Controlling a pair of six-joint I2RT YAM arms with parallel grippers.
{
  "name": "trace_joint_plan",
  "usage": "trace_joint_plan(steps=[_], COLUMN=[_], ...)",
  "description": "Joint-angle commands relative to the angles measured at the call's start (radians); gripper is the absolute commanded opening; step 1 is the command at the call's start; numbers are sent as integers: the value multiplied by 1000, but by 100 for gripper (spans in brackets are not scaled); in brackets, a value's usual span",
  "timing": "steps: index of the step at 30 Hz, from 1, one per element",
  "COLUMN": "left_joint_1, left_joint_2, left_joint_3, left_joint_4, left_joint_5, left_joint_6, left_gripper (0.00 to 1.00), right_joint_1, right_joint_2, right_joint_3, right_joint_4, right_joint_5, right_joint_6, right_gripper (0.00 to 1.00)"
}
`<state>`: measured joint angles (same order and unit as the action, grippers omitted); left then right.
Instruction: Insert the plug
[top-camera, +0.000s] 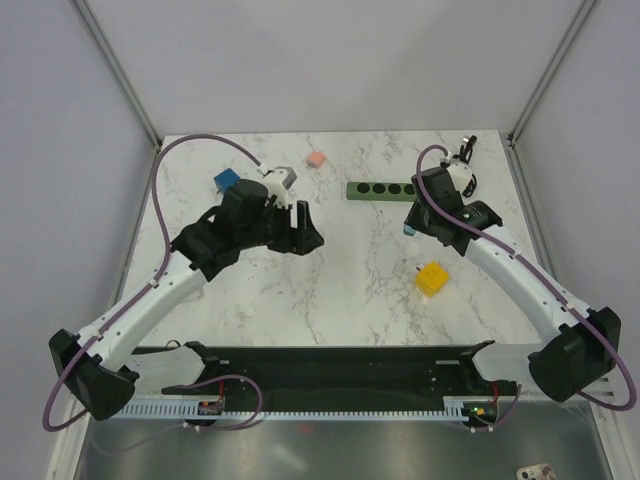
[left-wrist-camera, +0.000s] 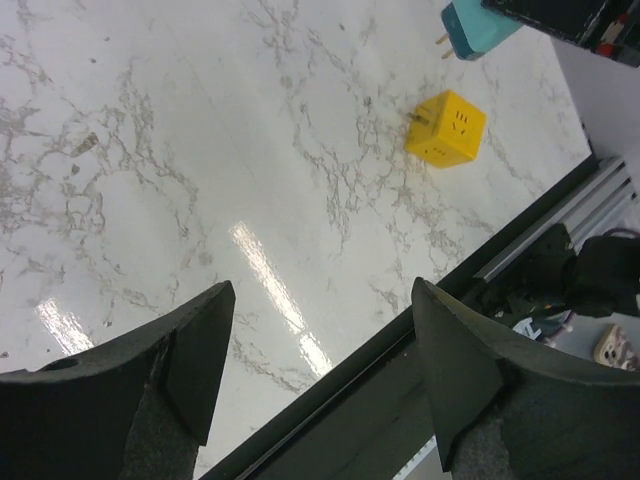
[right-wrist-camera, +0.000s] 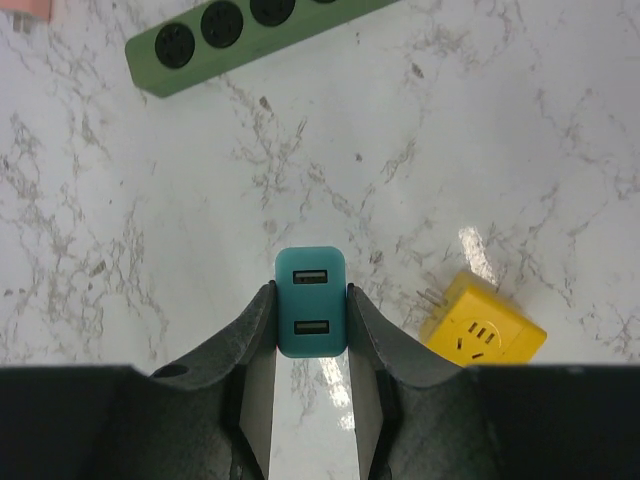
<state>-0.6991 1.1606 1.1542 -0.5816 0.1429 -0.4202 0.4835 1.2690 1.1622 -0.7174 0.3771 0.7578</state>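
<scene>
My right gripper (right-wrist-camera: 310, 295) is shut on a teal plug (right-wrist-camera: 311, 262), a small charger block with two USB ports facing the wrist camera. It hangs well above the marble table, near the right end of the green power strip (top-camera: 385, 190). The strip's round sockets (right-wrist-camera: 222, 24) lie up and to the left in the right wrist view. From above, the teal plug (top-camera: 408, 229) peeks out under that gripper. My left gripper (left-wrist-camera: 322, 300) stands open with nothing between its fingers. It hovers left of centre (top-camera: 305, 235), apart from the strip.
A yellow cube adapter (top-camera: 432, 278) lies on the table close to the right gripper, also seen as a yellow cube (right-wrist-camera: 482, 325). Behind the left arm sit a blue plug (top-camera: 226, 180) and a pink block (top-camera: 316, 158). A black rail (top-camera: 330, 380) runs along the near edge.
</scene>
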Motion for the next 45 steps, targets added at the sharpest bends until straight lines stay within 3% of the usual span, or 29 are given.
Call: trace_joint_plan(steps=[1,3,7,11,16,20,21,24,27,33,38,45], left_joint_1=[93,206,237,246,262,270,268,270,273,280,285,283], left_joint_2=[-13,25,101,264,499,674,742,899,1070,1298,1398,1470], left_joint_3=[-7,-2,-27,88,315,418,452,586,756,1021,1079,1107], left_joint_4=[51,77,300,371,475,576,623,658,657,603,614,606], left_joint_5=[56,119,193,143,81,103,112,139,205,215,149,179], left_joint_6=[-86,-217,-285,-264,-181,-143,-135,-140,-169,-236,-287,-319], left_gripper=[79,79,78,74,68,54,41,17,3,2,2,2], right_joint_1=[-28,-48,-54,-54,-54,-52,-52,-52,-54,-54,-52,-52], right_joint_2=[38,61,63,27,-104,-195,-213,-290,-307,-293,-298,-304], right_joint_3=[93,114,133,84,-16,-77,-90,-133,-153,-148,-147,-150], right_joint_4=[13,22,42,95,107,104,107,111,125,125,125,125], right_joint_5=[101,83,14,-245,-340,-437,-457,-468,-491,-526,-512,-509], right_joint_6=[48,37,-27,-121,-114,-110,-112,-103,-100,-118,-127,-127], right_gripper=[0,0,0,0,0,0,0,0,0,0,0,0])
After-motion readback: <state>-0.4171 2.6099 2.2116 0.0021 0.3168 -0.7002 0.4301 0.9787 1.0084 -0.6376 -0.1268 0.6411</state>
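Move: Ahead of the empty left hand by about 30 cm, 22 cm to its right and some 22 cm below lies the green power strip's middle; the pink block sits about 42 cm straight ahead, 22 cm down. From the right hand, which already grips the teal plug, the strip is some 22 cm ahead, 3 cm left and 17 cm down, and the yellow adapter roughly 8 cm back, 9 cm right, 18 cm down. Reaching fast and far forward, about 37 cm, the left hand shuts its empty fingers on the way, first veering slightly left, then some 10 cm right of its start, and sinks 16 cm towards the table just beyond the strip's left end. The right hand keeps its pinch on the plug, edges forward, then draws back from the strip, left and up, turning counter-clockwise. ##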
